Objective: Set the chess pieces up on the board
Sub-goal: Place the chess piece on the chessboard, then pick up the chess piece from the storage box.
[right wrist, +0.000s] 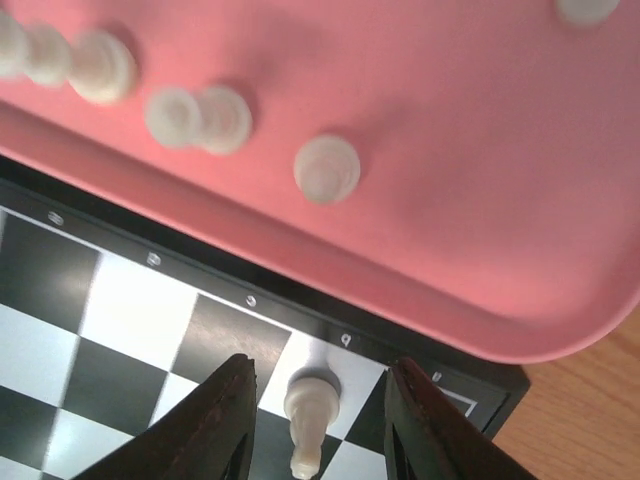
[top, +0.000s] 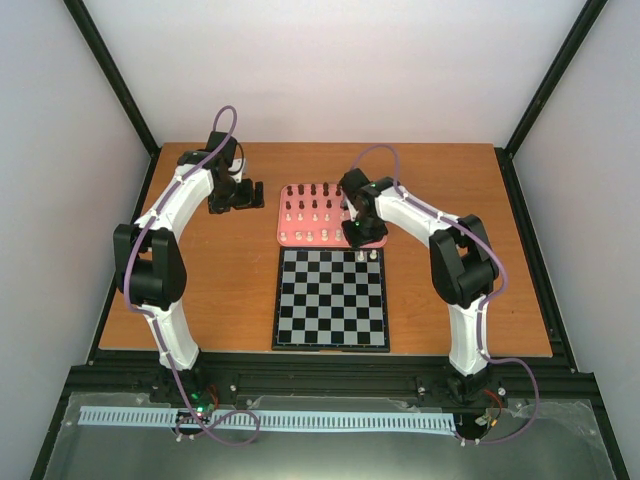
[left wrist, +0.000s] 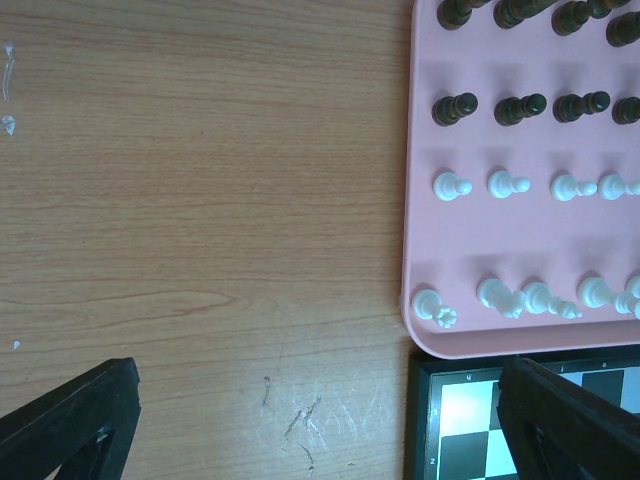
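Observation:
The checkered board (top: pixel 332 310) lies at the near middle of the table, its far edge against the pink tray (top: pixel 283 238). A cream-white chess piece (right wrist: pixel 315 410) stands on a pale square in the board's far row, near the right corner. My right gripper (right wrist: pixel 320 367) is part open, clear of the piece, and hangs over that edge in the top view (top: pixel 358 238). My left gripper (left wrist: pixel 318 375) is open wide over bare wood, left of the tray, and holds nothing. Dark pieces (left wrist: pixel 510 108) and white pieces (left wrist: pixel 508 183) stand in rows in the tray.
The board's far left corner (left wrist: pixel 440 400) shows under my left gripper's right finger (left wrist: pixel 560 420). Several white pieces (right wrist: pixel 327 168) stand near the tray's front rim, just beyond my right gripper. Black frame rails border the wooden table (top: pixel 200 290).

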`<state>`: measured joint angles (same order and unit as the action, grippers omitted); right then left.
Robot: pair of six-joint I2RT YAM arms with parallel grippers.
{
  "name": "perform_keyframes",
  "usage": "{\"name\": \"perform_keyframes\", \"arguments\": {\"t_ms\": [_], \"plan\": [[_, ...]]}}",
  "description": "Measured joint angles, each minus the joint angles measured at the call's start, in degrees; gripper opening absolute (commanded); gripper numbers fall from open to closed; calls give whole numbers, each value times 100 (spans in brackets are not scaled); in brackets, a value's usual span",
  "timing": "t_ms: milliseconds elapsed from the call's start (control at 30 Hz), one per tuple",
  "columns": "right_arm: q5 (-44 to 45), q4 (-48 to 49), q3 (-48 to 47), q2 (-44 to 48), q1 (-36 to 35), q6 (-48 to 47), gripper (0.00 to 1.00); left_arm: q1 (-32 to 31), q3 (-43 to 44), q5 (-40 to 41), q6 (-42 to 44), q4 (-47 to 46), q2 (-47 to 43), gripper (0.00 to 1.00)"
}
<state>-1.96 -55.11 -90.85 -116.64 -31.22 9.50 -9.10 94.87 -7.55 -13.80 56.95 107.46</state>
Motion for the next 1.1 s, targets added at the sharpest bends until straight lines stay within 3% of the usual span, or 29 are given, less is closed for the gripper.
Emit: {"name": "perform_keyframes", "arguments": {"t_ms": [433, 1100], "plan": [[96, -87, -1360, -608, 76, 42, 39, 0, 0, 4, 0, 0, 0, 100], [-11, -254, -1628, -1266, 116, 85, 35, 0, 0, 44, 2, 2, 2, 100]]}}
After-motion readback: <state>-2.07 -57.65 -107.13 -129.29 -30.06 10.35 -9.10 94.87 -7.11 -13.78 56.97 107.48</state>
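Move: The white bishop at the right end of the tray's near row stands about 5 cm ahead of the right hand, 2 cm to its left and some 3 cm lower. A taller white piece is its neighbour, about 3 cm farther left. The knight just set on the board is 1 cm back, almost below the fingers, with the rook 3 cm to the knight's right. From the left hand the bishop lies about 20 cm right, 2 cm back and 12 cm down. Forward and a little left goes the right hand, arcing up nearly 4 cm off the released knight and over the tray's rim. After some 5 cm forward it sinks about 5 cm from its peak, steeply, then slowly, to bring the part-open fingers down over the bishop. The gap stays as it was and the fingers keep pointing down; no touch on the bishop can be seen. ##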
